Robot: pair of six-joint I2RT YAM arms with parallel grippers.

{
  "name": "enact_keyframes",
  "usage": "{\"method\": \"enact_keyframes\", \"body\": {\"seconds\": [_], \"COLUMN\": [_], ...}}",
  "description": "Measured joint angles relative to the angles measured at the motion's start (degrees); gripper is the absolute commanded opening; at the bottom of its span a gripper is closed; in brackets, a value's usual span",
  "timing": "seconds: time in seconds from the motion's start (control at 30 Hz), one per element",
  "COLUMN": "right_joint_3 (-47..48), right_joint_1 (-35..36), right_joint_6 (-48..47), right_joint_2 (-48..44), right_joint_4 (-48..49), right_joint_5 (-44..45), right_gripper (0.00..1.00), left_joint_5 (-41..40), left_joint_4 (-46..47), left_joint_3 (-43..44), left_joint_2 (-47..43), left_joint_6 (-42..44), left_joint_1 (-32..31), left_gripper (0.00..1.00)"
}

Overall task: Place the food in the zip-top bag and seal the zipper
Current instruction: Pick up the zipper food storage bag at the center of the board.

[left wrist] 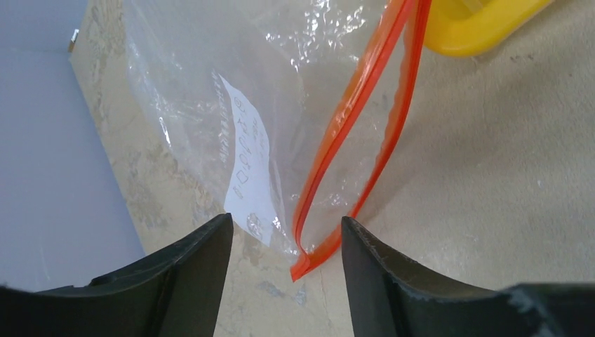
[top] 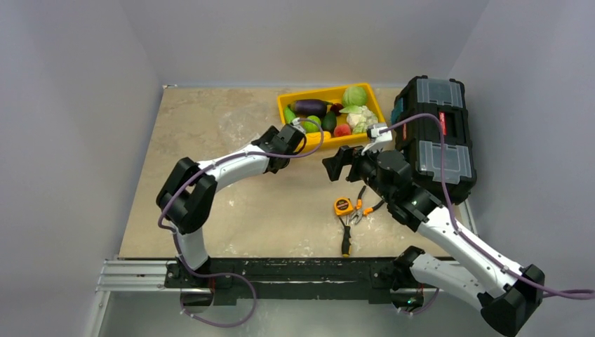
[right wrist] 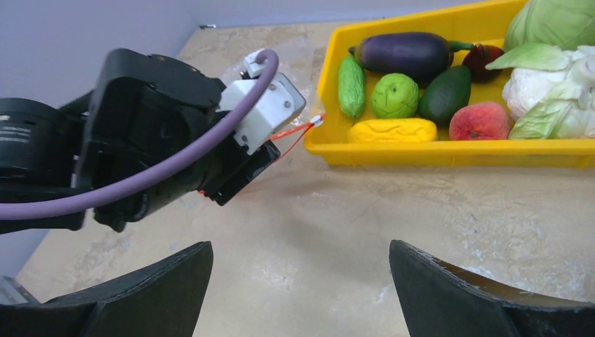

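Note:
The clear zip-top bag [left wrist: 281, 105] lies on the table beside the yellow tray [left wrist: 477, 31]. Its orange-red zipper [left wrist: 358, 105] stands parted, and the zipper's near corner sits between the fingers of my left gripper [left wrist: 285, 222]. Those fingers are open and touch nothing. The zipper's white slider tab [right wrist: 319, 121] rests against the tray's corner. The food lies in the tray [right wrist: 449, 151]: purple eggplant [right wrist: 403, 53], green lime [right wrist: 395, 95], white cauliflower [right wrist: 547, 91] and a red peach [right wrist: 479, 121]. My right gripper [right wrist: 302, 253] hangs open over bare table in front of the tray, nothing in it.
A black toolbox [top: 435, 133] stands right of the tray [top: 309, 91]. An orange tape measure [top: 343, 206] and black-and-orange pliers [top: 347, 235] lie near the front, under the right arm. The left gripper [top: 293, 133] is at the tray's front left corner.

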Motion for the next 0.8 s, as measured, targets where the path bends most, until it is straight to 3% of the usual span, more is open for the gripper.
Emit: {"method": "enact_keyframes", "body": {"seconds": [0.2, 0.33, 0.47, 0.8], "right_joint_3": [-0.42, -1.6, -1.79, -2.73], "right_joint_1": [0.0, 0.0, 0.0, 0.0], "right_joint_6": [0.55, 0.96, 1.22, 3.45], "right_joint_2": [-3.08, -4.79, -5.11, -5.42], "right_joint_4": [-1.27, -1.9, -3.21, -3.8], "right_joint_5": [1.01, 1.51, 1.95, 1.11], "right_gripper": [0.99, 0.99, 0.99, 0.99], "left_joint_5": [-2.16, -3.15, -4.57, -7.93], "left_joint_4": [1.42, 1.44, 1.6, 2.75], "left_joint_3": [2.73, 3.82, 4.46, 4.55], "left_joint_2": [4.15, 6.82, 7.98, 7.69], "left_joint_6": [0.39, 0.42, 0.61, 2.23], "left_joint_1": [0.0, 0.0, 0.0, 0.15], "left_gripper": [0.43, 0.29, 0.0, 0.0]}}
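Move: The near end of the bag's orange zipper is the left hand's aim, just under and beyond its fingertips: about 2 cm ahead, sideways level, 2 cm below. The bag's white label lies some 4 cm ahead and 2 cm left, while the yellow tray's middle is about 13 cm ahead and 24 cm to the right, both slightly below. From the right hand that zipper end is roughly 11 cm ahead, 23 cm left and 17 cm below. Forward and down onto the zipper's near end, the left hand advances about 2.5 cm in all and sinks 2 cm, its half-open fingers shutting fully around an orange lip to pinch it. It then rises about 1 cm with the pinch held, the wrist rolling slightly. ##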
